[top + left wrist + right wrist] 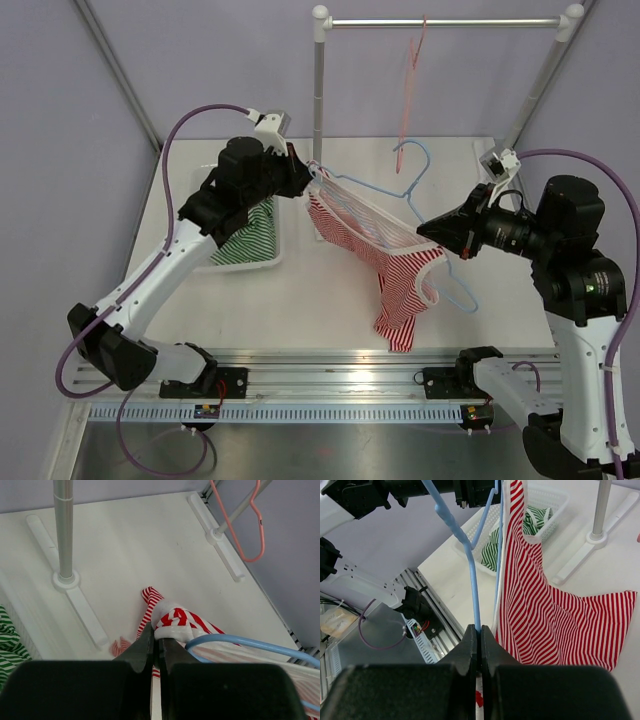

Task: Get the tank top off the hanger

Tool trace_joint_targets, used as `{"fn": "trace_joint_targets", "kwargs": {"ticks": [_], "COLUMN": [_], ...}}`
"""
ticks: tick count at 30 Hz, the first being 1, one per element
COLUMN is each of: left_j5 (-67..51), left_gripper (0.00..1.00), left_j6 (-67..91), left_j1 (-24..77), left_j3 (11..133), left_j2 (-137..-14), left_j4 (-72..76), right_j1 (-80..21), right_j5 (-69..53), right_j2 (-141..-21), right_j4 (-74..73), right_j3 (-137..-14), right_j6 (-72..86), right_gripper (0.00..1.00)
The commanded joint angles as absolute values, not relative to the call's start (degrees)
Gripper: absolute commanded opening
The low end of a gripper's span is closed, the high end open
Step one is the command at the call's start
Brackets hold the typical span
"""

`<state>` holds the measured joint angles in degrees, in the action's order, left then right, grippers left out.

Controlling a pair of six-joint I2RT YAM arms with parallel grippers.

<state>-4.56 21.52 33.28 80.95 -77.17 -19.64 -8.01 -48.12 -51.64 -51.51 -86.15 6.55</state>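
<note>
A red-and-white striped tank top [385,255] hangs on a light blue hanger [415,185] held in the air above the white table. My left gripper [306,176] is shut on the top's white-edged strap [172,622] at the hanger's left end, next to the blue wire [240,642]. My right gripper [425,230] is shut on the blue hanger wire [474,595], beside the striped cloth [545,615]. The top's lower end droops toward the table.
A white basket [262,262] with a green-striped garment [248,238] stands at the left. A clothes rail [445,22] on two posts stands at the back with a pink hanger [412,70] on it. The rail's feet [80,605] lie on the table.
</note>
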Motion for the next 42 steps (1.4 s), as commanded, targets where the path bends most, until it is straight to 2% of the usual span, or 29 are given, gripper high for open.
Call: {"fn": "trace_joint_targets", "kwargs": {"ticks": [1, 5, 8, 9, 11, 12, 14, 15, 17, 19, 23, 25, 26, 28, 30, 32, 33, 35, 36, 38, 39, 42], "left_j5": [-6.5, -11.1, -17.7, -21.6, -25.6, -28.4, -31.4, -34.4, -36.3, -31.1, -21.5, -17.0, -16.1, -12.7, -9.9, -8.8, -7.5, -5.8, -4.1, -1.7, -0.3, 4.7], "left_gripper": [0.00, 0.00, 0.00, 0.00, 0.00, 0.00, 0.00, 0.00, 0.00, 0.00, 0.00, 0.00, 0.00, 0.00, 0.13, 0.18, 0.30, 0.46, 0.60, 0.73, 0.98, 0.99], "left_j6": [20.6, 23.1, 26.2, 27.5, 28.5, 28.6, 27.3, 25.5, 23.6, 21.2, 21.3, 21.9, 21.9, 21.8, 21.6, 21.3, 20.9, 20.7, 20.6, 20.5, 20.6, 20.7], "left_j1": [32.7, 32.8, 32.8, 32.8, 33.1, 33.6, 35.4, 36.3, 38.9, 41.4, 42.3, 42.4, 42.4, 42.6, 43.0, 43.3, 43.8, 44.2, 44.5, 45.5, 46.0, 47.3], "left_j3": [81.1, 78.8, 74.5, 73.3, 70.4, 69.7, 69.1, 69.3, 70.2, 70.8, 71.2, 71.6, 71.6, 71.7, 71.5, 71.9, 72.0, 72.7, 72.9, 73.6, 73.8, 74.7], "left_j2": [-78.1, -78.9, -78.7, -78.6, -78.5, -78.7, -79.0, -80.1, -81.4, -82.5, -84.4, -85.5, -85.7, -86.1, -86.5, -86.8, -86.6, -86.0, -84.9, -83.5, -82.8, -78.8], "left_j4": [-17.0, -15.1, -9.6, -6.4, -3.0, -0.7, -0.4, -0.4, -1.3, -5.2, -10.4, -12.8, -13.9, -14.9, -16.3, -17.5, -18.6, -20.6, -21.3, -23.5, -24.2, -27.7], "right_j1": [-8.3, -8.3, -8.3, -8.3, -8.3, -8.3, -8.3, -8.3, -8.3, -8.3, -8.3, -8.3, -8.3, -8.3, -8.3, -8.3, -8.3, -8.2, -8.3, -8.3, -8.3, -8.3], "right_j5": [-50.4, -43.7, -39.4, -38.7, -35.4, -34.5, -28.9, -26.6, -22.8, -20.3, -13.6, -11.3, -10.6, -9.0, -6.1, -3.3, -2.4, -0.6, -0.5, -0.4, -0.4, 1.4], "right_j2": [-50.5, -44.1, -39.6, -38.7, -37.5, -37.6, -39.1, -40.3, -44.5, -46.0, -41.6, -35.7, -34.5, -33.8, -34.4, -36.2, -36.9, -39.5, -40.6, -44.7, -46.0, -50.2], "right_j4": [-44.2, -28.2, -9.3, 3.5, 16.5, 32.0, 48.2, 61.6, 70.2, 72.9, 66.0, 42.2, 22.5, 7.4, -9.5, -17.6, -23.8, -28.8, -33.5, -38.4, -42.0, -45.2], "right_j3": [-84.5, -76.1, -65.9, -63.0, -53.9, -50.8, -41.4, -38.8, -34.9, -34.6, -34.4, -40.5, -43.9, -53.5, -58.2, -64.4, -68.0, -71.6, -75.5, -79.8, -83.2, -87.3], "right_j6": [8.8, 15.7, 23.6, 28.6, 34.3, 38.5, 42.7, 46.1, 47.4, 45.7, 38.0, 30.1, 24.8, 19.6, 16.7, 15.1, 14.5, 13.9, 13.2, 12.7, 12.4, 12.0], "right_gripper": [0.00, 0.00, 0.00, 0.00, 0.00, 0.00, 0.00, 0.00, 0.00, 0.00, 0.00, 0.00, 0.00, 0.00, 0.00, 0.00, 0.00, 0.00, 0.00, 0.00, 0.00, 0.00]}}
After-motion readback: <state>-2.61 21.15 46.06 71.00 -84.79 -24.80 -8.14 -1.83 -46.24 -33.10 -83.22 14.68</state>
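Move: My left hand holds the tank top by one shoulder. The bare table it will go to lies about 33 cm below, 14 cm to the right and 9 cm back; the basket's middle is some 17 cm left and 7 cm ahead, and the rack's left foot about 12 cm straight ahead, both at table height. From my right hand, holding the blue hanger, the free stretch of rail is roughly 28 cm ahead, 10 cm right and 24 cm up, the pink hanger 28 cm ahead, 3 cm left and 15 cm up. I pull the hanger and the tank top apart. My left hand keeps its pinch and draws down, back and right, easing a little forward and left again near the end, some 15 cm down in all, then opens wide above the table. My right hand keeps the hanger, sweeps forward about 10 cm, rises and draws back as it goes right, then eases forward and down, turning some 45 degrees clockwise, ending nearer the rail. ##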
